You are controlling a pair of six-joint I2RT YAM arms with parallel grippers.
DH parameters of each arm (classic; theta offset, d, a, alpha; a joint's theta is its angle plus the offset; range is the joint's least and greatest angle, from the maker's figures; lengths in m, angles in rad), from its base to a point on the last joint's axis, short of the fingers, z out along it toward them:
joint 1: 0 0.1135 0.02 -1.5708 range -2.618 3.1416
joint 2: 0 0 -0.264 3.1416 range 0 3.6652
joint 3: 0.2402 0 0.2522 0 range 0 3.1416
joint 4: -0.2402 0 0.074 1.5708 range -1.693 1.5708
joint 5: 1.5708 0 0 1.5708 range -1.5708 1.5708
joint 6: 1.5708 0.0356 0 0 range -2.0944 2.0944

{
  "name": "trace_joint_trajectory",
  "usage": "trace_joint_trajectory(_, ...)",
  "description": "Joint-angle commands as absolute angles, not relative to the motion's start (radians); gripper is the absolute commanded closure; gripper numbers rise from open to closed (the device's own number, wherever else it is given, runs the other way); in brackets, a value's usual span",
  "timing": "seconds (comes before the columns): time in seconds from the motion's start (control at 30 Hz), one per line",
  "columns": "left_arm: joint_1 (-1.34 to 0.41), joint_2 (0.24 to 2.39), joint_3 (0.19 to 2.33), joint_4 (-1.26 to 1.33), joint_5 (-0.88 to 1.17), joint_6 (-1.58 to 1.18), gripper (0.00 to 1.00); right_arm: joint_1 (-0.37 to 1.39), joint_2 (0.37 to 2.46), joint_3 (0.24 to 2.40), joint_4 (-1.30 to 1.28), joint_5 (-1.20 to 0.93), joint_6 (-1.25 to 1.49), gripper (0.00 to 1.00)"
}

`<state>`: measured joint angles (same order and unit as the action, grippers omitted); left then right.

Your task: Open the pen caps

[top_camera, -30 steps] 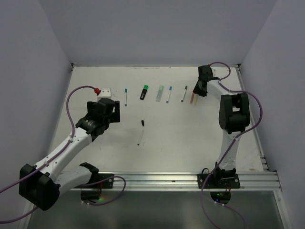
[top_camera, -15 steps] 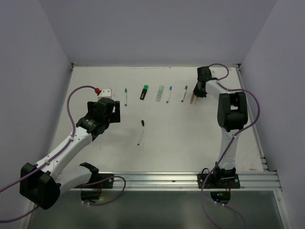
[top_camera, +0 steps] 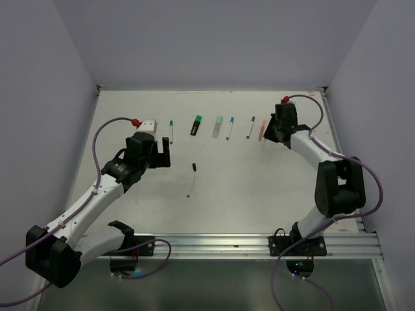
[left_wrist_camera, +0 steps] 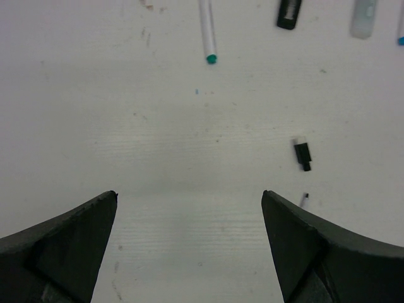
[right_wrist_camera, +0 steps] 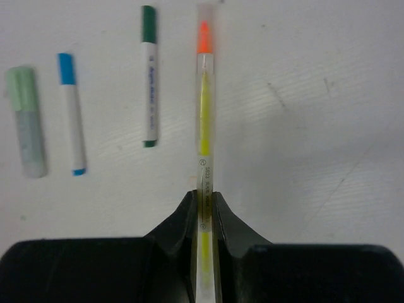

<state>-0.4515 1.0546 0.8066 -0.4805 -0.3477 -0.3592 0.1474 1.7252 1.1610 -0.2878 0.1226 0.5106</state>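
My right gripper (right_wrist_camera: 205, 199) is shut on the barrel of a clear pen (right_wrist_camera: 204, 107) with a yellow core. An orange pen lies behind it, on the table. To its left lie a white pen with a dark green cap (right_wrist_camera: 148, 24), a white pen with a blue cap (right_wrist_camera: 65, 68) and a pale mint marker (right_wrist_camera: 26, 123). My left gripper (left_wrist_camera: 189, 202) hangs open over bare table. A loose black cap (left_wrist_camera: 303, 153) lies ahead of it to the right. From above, the right gripper (top_camera: 272, 133) sits at the row's right end.
A teal-tipped white pen (top_camera: 171, 131) and a black highlighter with a green cap (top_camera: 196, 125) lie at the left of the row. An uncapped pen (top_camera: 189, 188) lies mid-table. A white block (top_camera: 149, 124) sits on the left arm's wrist. Walls close the back and sides.
The right gripper has shut on the clear pen, and its arm has swung out to the right. The left gripper has shifted slightly right and stayed open.
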Motion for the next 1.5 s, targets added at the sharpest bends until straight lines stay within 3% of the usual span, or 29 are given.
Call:
trace_joint_trajectory(0.0,-0.445,0.994,0.810,-0.359,-0.111,-0.420,0.01,0.225,1.536,1.074,-0.097,0.006,0.538,1.00)
trace_joint_trajectory(0.13,-0.452,0.959,0.755,-0.188,0.145,-0.517,0.03,0.365,1.398,0.944,0.020,-0.032,0.587,1.00)
trace_joint_trajectory(0.23,-0.485,0.948,0.700,-0.067,0.208,-0.592,0.06,0.452,1.332,0.870,0.126,-0.061,0.650,1.00)
trace_joint_trajectory(0.43,-0.668,0.992,0.669,0.092,0.088,-0.664,0.07,0.618,1.253,0.744,0.327,-0.006,0.738,1.00)
trace_joint_trajectory(0.73,-0.770,1.144,0.652,0.212,0.042,-0.721,0.15,0.730,1.215,0.638,0.480,0.067,0.822,1.00)
trace_joint_trajectory(1.47,-0.799,1.312,0.706,0.271,-0.025,-0.698,0.54,0.770,1.247,0.581,0.552,0.066,0.847,1.00)
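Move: The yellow highlighter, already pinched in the right hand, lies about 48 cm right of the left hand, 14 cm ahead and 7 cm lower. The loose black cap is some 15 cm right of the left hand and 3 cm ahead, 12 cm down. The open left gripper is 48 cm left of the right hand, 14 cm back, 7 cm higher; on the table 6 cm below the right hand, the orange highlighter lies 7 cm straight ahead. Right hand carries the highlighter 23 cm left, back and up; left hand, sweeping right, half-closes round its end. ##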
